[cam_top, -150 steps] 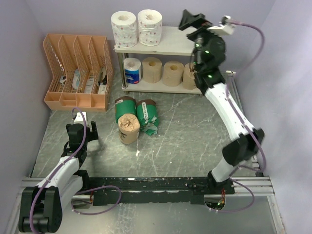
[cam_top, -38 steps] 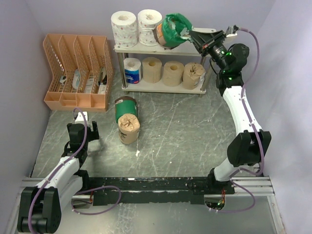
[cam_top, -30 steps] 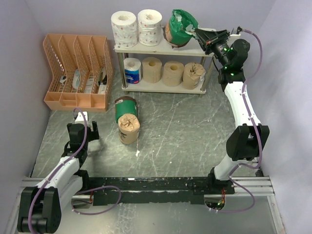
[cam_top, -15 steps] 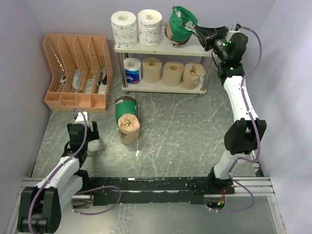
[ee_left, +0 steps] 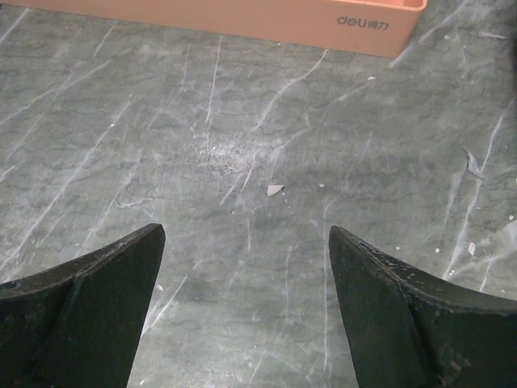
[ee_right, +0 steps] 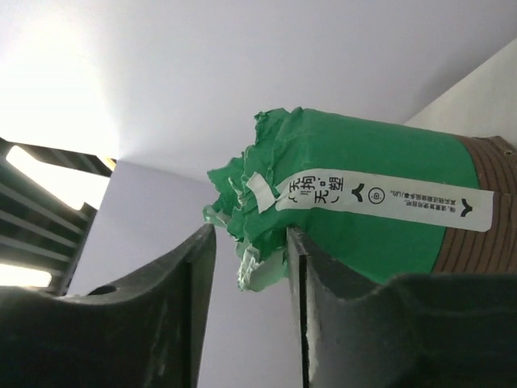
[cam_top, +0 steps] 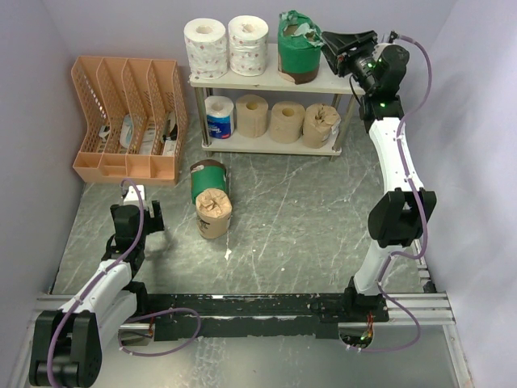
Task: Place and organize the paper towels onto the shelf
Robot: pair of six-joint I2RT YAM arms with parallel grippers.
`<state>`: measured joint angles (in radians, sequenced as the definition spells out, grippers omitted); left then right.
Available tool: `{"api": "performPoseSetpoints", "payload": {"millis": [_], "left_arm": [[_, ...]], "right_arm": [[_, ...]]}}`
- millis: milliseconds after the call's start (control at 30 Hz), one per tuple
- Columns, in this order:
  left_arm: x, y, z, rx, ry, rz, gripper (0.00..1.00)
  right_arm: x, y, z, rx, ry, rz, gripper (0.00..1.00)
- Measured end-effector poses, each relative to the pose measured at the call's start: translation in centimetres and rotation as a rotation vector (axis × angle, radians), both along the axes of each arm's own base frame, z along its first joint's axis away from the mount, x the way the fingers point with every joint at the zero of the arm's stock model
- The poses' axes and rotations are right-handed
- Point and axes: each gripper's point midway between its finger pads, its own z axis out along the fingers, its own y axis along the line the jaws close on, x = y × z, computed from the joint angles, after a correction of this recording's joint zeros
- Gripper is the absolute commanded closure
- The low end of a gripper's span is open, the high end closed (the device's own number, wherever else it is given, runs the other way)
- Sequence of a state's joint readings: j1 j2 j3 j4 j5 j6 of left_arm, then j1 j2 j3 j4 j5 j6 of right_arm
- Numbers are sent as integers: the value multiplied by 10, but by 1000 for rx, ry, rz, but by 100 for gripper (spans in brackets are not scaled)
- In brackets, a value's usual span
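Note:
A green-wrapped paper towel roll (cam_top: 296,48) stands upright on the shelf's top board (cam_top: 323,81), right of two white patterned rolls (cam_top: 205,44). My right gripper (cam_top: 327,44) is at its right side. In the right wrist view this gripper (ee_right: 250,230) is open; the torn green wrapper of the roll (ee_right: 355,242) hangs between the fingers, touching only the right one. The lower tier holds a blue-and-white roll (cam_top: 219,117) and three tan or brown ones (cam_top: 287,121). Another green roll (cam_top: 208,176) and a brown-wrapped roll (cam_top: 214,212) lie on the table. My left gripper (cam_top: 137,212) (ee_left: 246,230) is open over bare table.
An orange slotted file organizer (cam_top: 129,121) stands at the back left, its base edge (ee_left: 242,16) just ahead of my left gripper. Lilac walls close in the table on three sides. Small paper scraps (ee_left: 275,190) dot the grey marbled surface.
My right gripper carried the green roll up from the table, set it upright on the top board, and its jaws have parted. The left arm has not moved.

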<state>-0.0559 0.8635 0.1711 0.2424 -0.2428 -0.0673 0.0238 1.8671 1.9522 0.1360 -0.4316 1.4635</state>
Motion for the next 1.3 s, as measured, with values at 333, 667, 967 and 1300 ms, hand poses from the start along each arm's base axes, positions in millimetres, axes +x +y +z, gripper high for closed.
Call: {"api": "performPoseSetpoints", "payload": {"millis": [333,667,967,1300], "left_arm": [[0,0,2,0,-7,1,6],[0,3,2,-1,-8,10,6],[0,6,2,-3,-8,21,6],[0,5,3,-6,-12,16,6]], "right_arm": [[-2,-1,7,-125,-81,-41,0],[-105,-41,67,-564,-305,-504,0],[-123,51,-23,-818,-455,-233,0],[-146,183,-278,-1156,-348,393,1]]}}
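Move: The green roll still on the table lies about 18 cm back, 32 cm left and 44 cm below the right hand. The paper-wrapped roll stands some 10 cm nearer the base than it and 2 cm to its right. Right by the fingertips, the green roll on the upper shelf has its middle 6 cm left, 2 cm ahead and 6 cm below. From the left hand the table's green roll is about 9 cm ahead, 21 cm right and slightly lower. The right fingers, already parting, spread wide at the ragged wrapper end of the upper-shelf roll and come free of it as the hand backs out some 12 cm, rising about 7 cm and easing a little right. Clear of the shelf edge, it sweeps down some 35 cm and left about 23 cm towards the green roll on the table, rolling its left side down by about 70 degrees so that the open fingers come to point forward and left, slightly down, still short of that roll. ##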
